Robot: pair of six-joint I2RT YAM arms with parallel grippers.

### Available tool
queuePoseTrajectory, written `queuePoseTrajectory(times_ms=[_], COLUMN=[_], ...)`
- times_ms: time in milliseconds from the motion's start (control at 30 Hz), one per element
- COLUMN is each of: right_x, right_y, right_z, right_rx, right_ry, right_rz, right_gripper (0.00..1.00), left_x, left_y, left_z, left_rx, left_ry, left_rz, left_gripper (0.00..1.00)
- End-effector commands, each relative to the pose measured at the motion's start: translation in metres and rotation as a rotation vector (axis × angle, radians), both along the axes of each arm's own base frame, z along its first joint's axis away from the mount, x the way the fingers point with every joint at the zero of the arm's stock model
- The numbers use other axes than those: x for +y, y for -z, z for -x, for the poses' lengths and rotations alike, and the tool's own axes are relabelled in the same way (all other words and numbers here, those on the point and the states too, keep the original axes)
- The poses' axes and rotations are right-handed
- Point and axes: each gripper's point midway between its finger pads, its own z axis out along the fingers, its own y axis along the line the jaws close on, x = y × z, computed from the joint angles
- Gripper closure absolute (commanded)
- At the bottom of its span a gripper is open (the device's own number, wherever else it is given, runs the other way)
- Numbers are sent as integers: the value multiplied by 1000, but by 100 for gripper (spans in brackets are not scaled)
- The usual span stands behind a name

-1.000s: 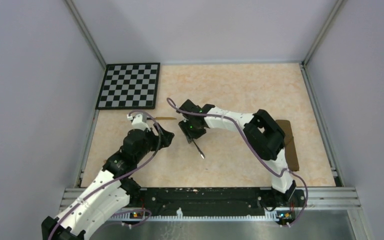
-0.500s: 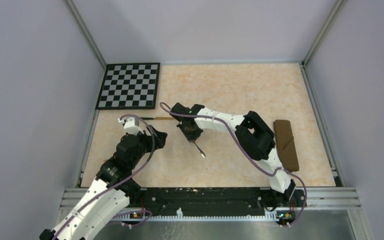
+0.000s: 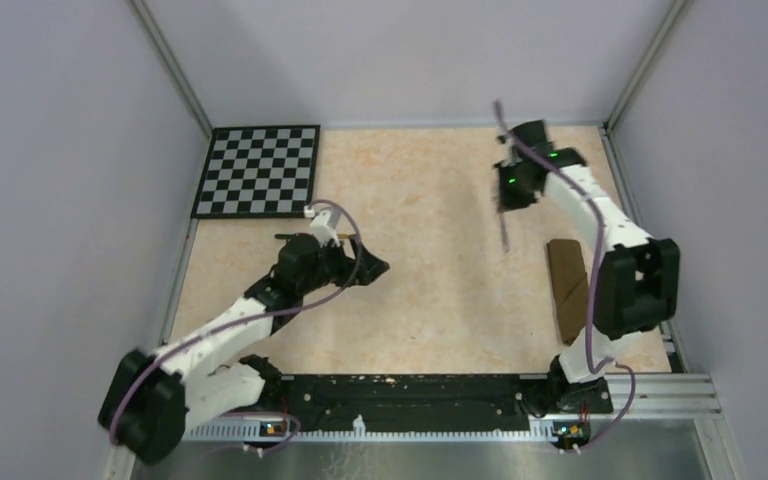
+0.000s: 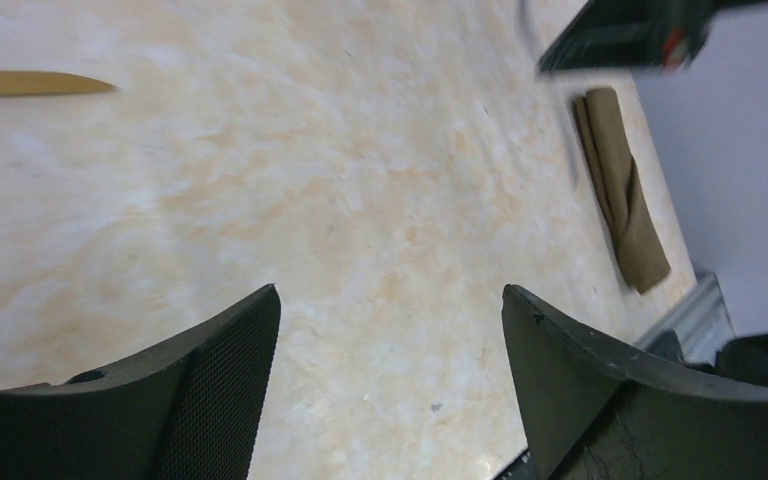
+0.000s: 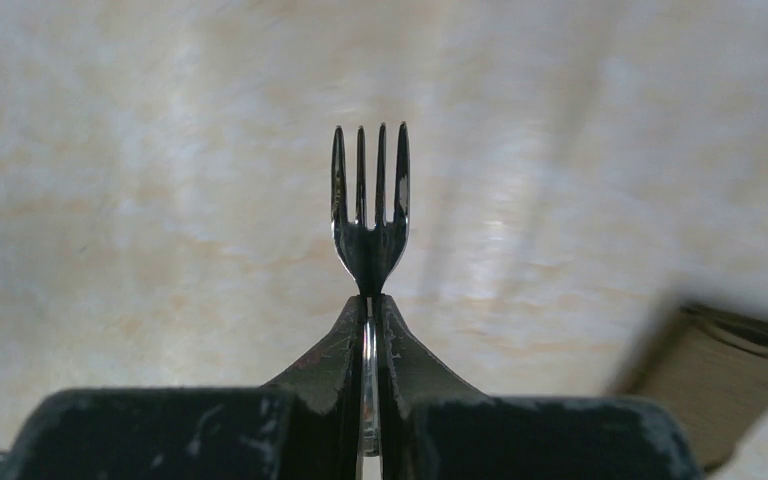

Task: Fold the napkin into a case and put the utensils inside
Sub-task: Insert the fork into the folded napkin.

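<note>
The napkin is folded into a long narrow brown case (image 3: 567, 290) lying near the table's right edge; it also shows as the case (image 4: 620, 190) in the left wrist view and the case (image 5: 720, 380) in the right wrist view. My right gripper (image 3: 507, 203) hangs at the back right, shut on a grey metal fork (image 5: 370, 200) whose tines point away from the jaws. In the top view the fork (image 3: 504, 232) dangles just left of the case's far end. The knife's gold blade (image 4: 30, 83) lies on the table; its dark handle (image 3: 284, 237) peeks out beside my left arm. My left gripper (image 3: 370, 268) is open and empty.
A black-and-white checkerboard (image 3: 258, 170) lies at the back left corner. Metal rails edge the table (image 3: 430, 300) on both sides and along the front. Grey walls close in the left, right and back.
The right gripper has shut on the fork, lifted it off the table's middle and swung it to the back right by the case. The left gripper has reached further right, its jaws slightly wider.
</note>
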Motion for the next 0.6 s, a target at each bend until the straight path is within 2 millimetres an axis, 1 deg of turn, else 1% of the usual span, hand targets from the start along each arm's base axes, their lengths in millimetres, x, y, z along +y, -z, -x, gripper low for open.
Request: queuePoseTrajectory(times_ms=[0, 67, 133, 200, 300, 367, 433, 500, 567], right_x=[-88, -117, -143, -169, -188, -202, -208, -215, -215], right_y=[-26, -30, -30, -23, -12, -4, 2, 9, 14], right_z=[8, 9, 10, 14, 17, 21, 24, 25, 22], right_rx=[-28, -51, -60, -38, -19, -30, -52, -89, -125], right_ry=[116, 124, 140, 173, 235, 269, 278, 255, 234], right_rz=[-14, 25, 78, 104, 48, 67, 79, 121, 126], right_gripper=[100, 100, 100, 100, 100, 100, 100, 100, 100], left_x=[-76, -104, -129, -152, -174, -179, -177, -171, -166], left_y=[-41, -40, -40, -39, -37, -34, -33, -32, -35], left_z=[4, 6, 13, 23, 40, 49, 53, 51, 49], left_rx=[-58, -47, -41, -31, -15, -4, -6, -17, -32], left_ry=[302, 378, 450, 513, 593, 624, 630, 615, 612], left_rz=[179, 197, 214, 235, 263, 265, 261, 233, 206], left_gripper=[16, 16, 17, 18, 19, 19, 19, 19, 19])
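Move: The right hand already grips the fork, tines pointing forward. The folded napkin it goes for has its middle about 23 cm to the right, 15 cm back and 12 cm below, with its far end some 2 cm back and 22 cm to the right. From the empty, open left hand the napkin lies about 50 cm to the right, 3 cm back and 14 cm below; the knife lies roughly 10 cm ahead and 12 cm to the left. The right hand keeps the fork pinched and swings it about 21 cm to the right to above the napkin's far end, rising a little first, then sinking and easing back towards the base while turning some 15 degrees clockwise, so the fork lines up with the napkin's length, handle towards the base. The left hand, still empty and wide open, sweeps about 17 cm to the right towards the napkin, dipping briefly and drawing back some 5 cm as it turns about 35 degrees clockwise. ##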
